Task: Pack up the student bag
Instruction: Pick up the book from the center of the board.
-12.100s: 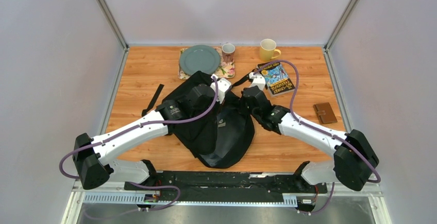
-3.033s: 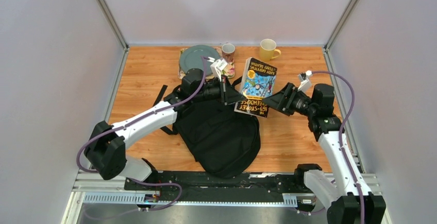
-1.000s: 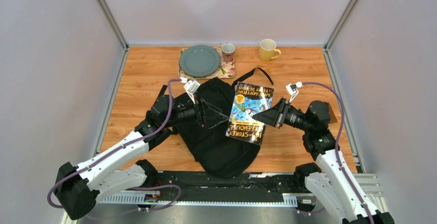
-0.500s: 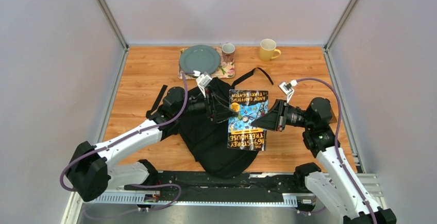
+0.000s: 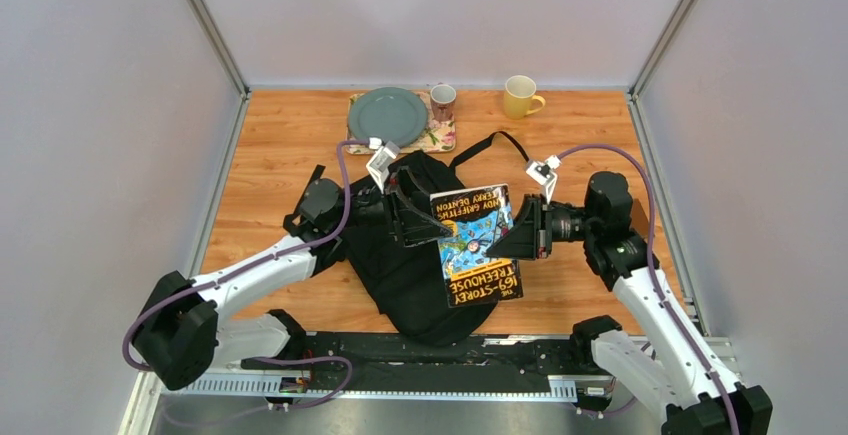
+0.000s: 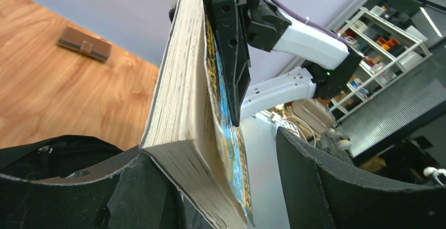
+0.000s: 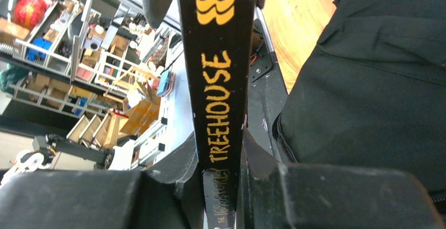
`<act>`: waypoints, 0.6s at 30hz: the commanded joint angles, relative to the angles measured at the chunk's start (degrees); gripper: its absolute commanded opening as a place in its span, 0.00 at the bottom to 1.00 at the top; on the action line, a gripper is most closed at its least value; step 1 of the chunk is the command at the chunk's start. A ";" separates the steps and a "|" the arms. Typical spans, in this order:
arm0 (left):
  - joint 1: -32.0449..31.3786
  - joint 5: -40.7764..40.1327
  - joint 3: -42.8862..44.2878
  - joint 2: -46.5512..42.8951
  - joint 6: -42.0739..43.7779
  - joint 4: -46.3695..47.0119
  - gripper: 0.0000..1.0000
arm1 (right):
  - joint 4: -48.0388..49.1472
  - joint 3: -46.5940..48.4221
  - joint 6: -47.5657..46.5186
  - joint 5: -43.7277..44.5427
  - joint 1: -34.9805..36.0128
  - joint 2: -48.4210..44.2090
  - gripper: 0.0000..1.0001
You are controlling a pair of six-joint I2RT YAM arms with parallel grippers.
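The student bag (image 5: 405,270) lies flat in the middle of the table, a black fabric backpack, also seen in the right wrist view (image 7: 378,71). Above it a paperback book (image 5: 478,250) with a colourful cover is held up on edge. My right gripper (image 5: 503,243) is shut on its black spine (image 7: 218,71), fingers pressing both sides. My left gripper (image 5: 422,219) is open around the opposite page edge (image 6: 184,97). One finger (image 6: 142,187) touches the pages; the other finger (image 6: 336,187) stands clear of the cover.
At the back stand a grey-green plate (image 5: 387,115) on a floral mat (image 5: 441,136), a brown mug (image 5: 442,100) and a yellow mug (image 5: 520,95). A small brown wallet (image 6: 84,43) lies on the wood at right. Bag straps (image 5: 497,142) trail toward the back.
The right gripper has turned the book and lifted it over the bag. The left gripper has come in from the left and now straddles the book's page edge.
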 commanded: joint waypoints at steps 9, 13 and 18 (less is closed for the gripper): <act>0.00 3.81 -1.23 2.30 0.42 1.30 0.78 | -2.81 7.72 -8.24 -4.31 5.30 3.72 0.00; 0.00 5.93 -0.61 2.74 -0.90 4.29 0.75 | -5.28 8.86 -9.92 -2.29 5.57 5.92 0.00; 0.00 4.71 -0.61 2.39 0.40 0.98 0.00 | -12.18 11.58 -11.05 11.08 5.13 9.52 0.20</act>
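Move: The book, held by its spine in the right hand, has its middle about 5 cm to the right of the open left hand, 2 cm back and 2 cm lower; its page edge is already between that hand's fingers. From the right hand the book's middle is roughly 3 cm left, 1 cm ahead and level. The black bag's middle lies about 8 cm ahead of the left hand, 5 cm left and 26 cm below. The left hand pinches the book's page edge: it sinks about 2 cm and eases back 1 cm so its wide-open fingers sit evenly about the pages, then they shut onto them. The right hand keeps its grip on the spine and brings the book nearly 2 cm left, with a counter-clockwise swing of under 10 degrees, while drifting back and up a little and returning. ##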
